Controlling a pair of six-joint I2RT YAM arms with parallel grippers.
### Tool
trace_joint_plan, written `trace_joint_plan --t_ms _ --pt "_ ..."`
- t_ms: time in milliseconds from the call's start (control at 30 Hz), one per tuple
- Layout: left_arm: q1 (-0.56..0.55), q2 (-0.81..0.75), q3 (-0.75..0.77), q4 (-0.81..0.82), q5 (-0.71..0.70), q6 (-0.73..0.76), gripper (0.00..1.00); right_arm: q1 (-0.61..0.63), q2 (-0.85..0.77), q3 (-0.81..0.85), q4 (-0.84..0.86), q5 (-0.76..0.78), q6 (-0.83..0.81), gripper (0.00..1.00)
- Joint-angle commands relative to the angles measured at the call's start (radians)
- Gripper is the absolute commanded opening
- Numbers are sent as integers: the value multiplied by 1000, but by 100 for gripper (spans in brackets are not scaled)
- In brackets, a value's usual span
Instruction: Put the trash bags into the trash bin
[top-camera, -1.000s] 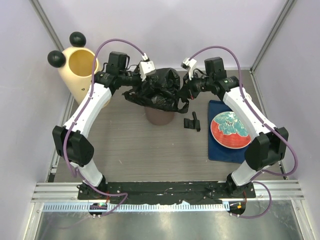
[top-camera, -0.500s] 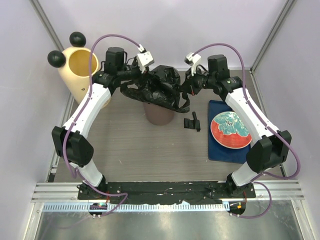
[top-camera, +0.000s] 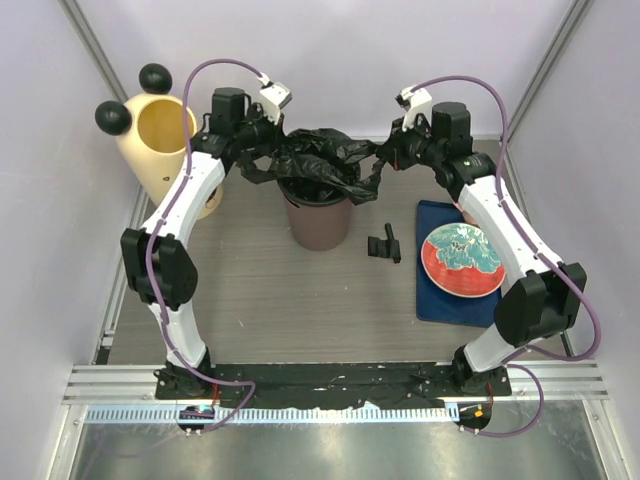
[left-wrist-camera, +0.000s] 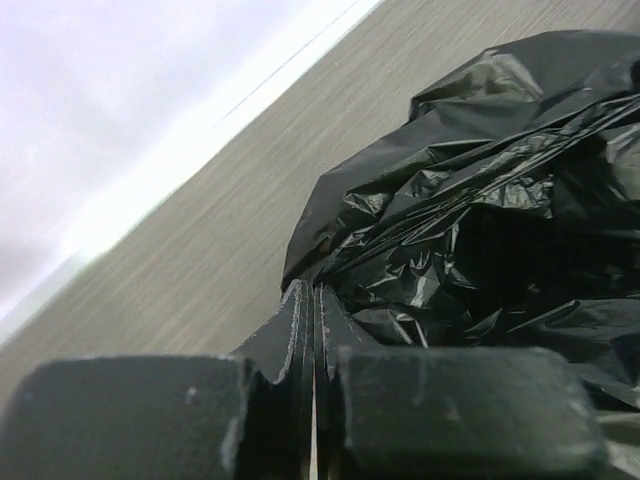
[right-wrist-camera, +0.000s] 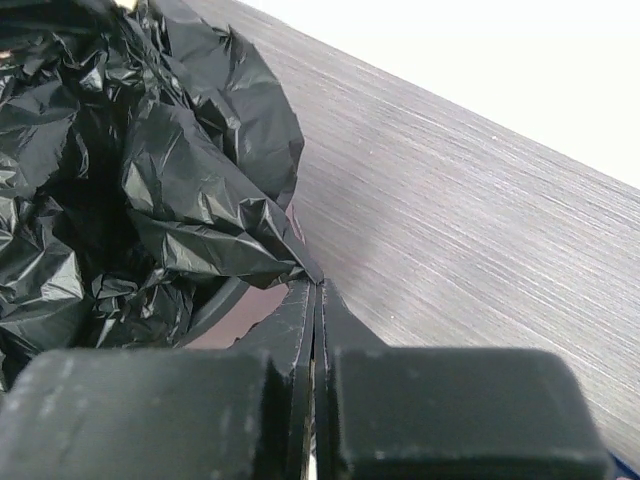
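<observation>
A glossy black trash bag (top-camera: 320, 162) hangs spread over a brown bucket (top-camera: 318, 225) in the middle of the table. My left gripper (top-camera: 258, 152) is shut on the bag's left edge, and my right gripper (top-camera: 386, 156) is shut on its right edge. In the left wrist view the closed left gripper (left-wrist-camera: 315, 293) pinches crinkled bag (left-wrist-camera: 480, 200). In the right wrist view the right gripper (right-wrist-camera: 316, 288) nips a corner of the bag (right-wrist-camera: 150, 150), with the bucket rim just below. The cream trash bin (top-camera: 160, 150) with black ball ears stands at the far left, apart from both grippers.
A red plate (top-camera: 461, 260) lies on a blue mat (top-camera: 432, 300) at the right. A small black object (top-camera: 385, 245) lies between the bucket and the mat. Metal frame posts and light walls close in the table's sides.
The left gripper has closed on the bag. Both grippers have moved back and apart, pulling the bunched bag out wide over the bucket.
</observation>
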Motion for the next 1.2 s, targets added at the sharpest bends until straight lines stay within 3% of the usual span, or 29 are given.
trace_joint_plan --t_ms 0,200,433,533,567,667,900,1000,1167 --pt "7 55 90 -51 -87 -69 1 -3 49 15 90 63 60 1" --pt "7 118 129 -197 -59 -102 6 -1 103 -32 52 54 25 1" --pt "19 66 12 -159 -9 -150 10 0 105 -86 41 15 -6 1" --pt "49 37 38 -159 63 -180 30 -3 99 -68 38 -23 -9 1" --pt "77 23 46 -135 105 -194 48 -3 96 -63 38 -31 -7 1" --pt "133 -65 38 -75 148 -210 68 -4 85 -46 38 -68 0 1" --pt "142 -233 0 -157 411 39 77 -4 48 -32 40 -101 14 1" --pt "50 -261 -24 -295 384 239 78 -3 36 -34 28 -105 11 1" --pt "-109 -264 -126 -187 216 324 80 -3 13 -46 17 -115 13 1"
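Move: The left gripper has one corner of the trash bag. The pink trash bin's mouth lies about 8 cm back, 7 cm to its right and 8 cm below; the panda shell is some 25 cm to its left and 3 cm farther out, its middle 14 cm lower. The right gripper holds the opposite corner: from it the mouth is 14 cm left, 2 cm back and 8 cm below, and the small black roll 4 cm back, 2 cm right and 28 cm down. Lower both bag corners beside the bin mouth: bring the left gripper down about 7 cm, tipping it down, then open it wide to let its corner go and swing it left and up, finally drawing it back and up clear of the bin. Sink the right gripper some 9 cm at its side, keep the pinch on the bag, then ease it up a little and slightly left. ##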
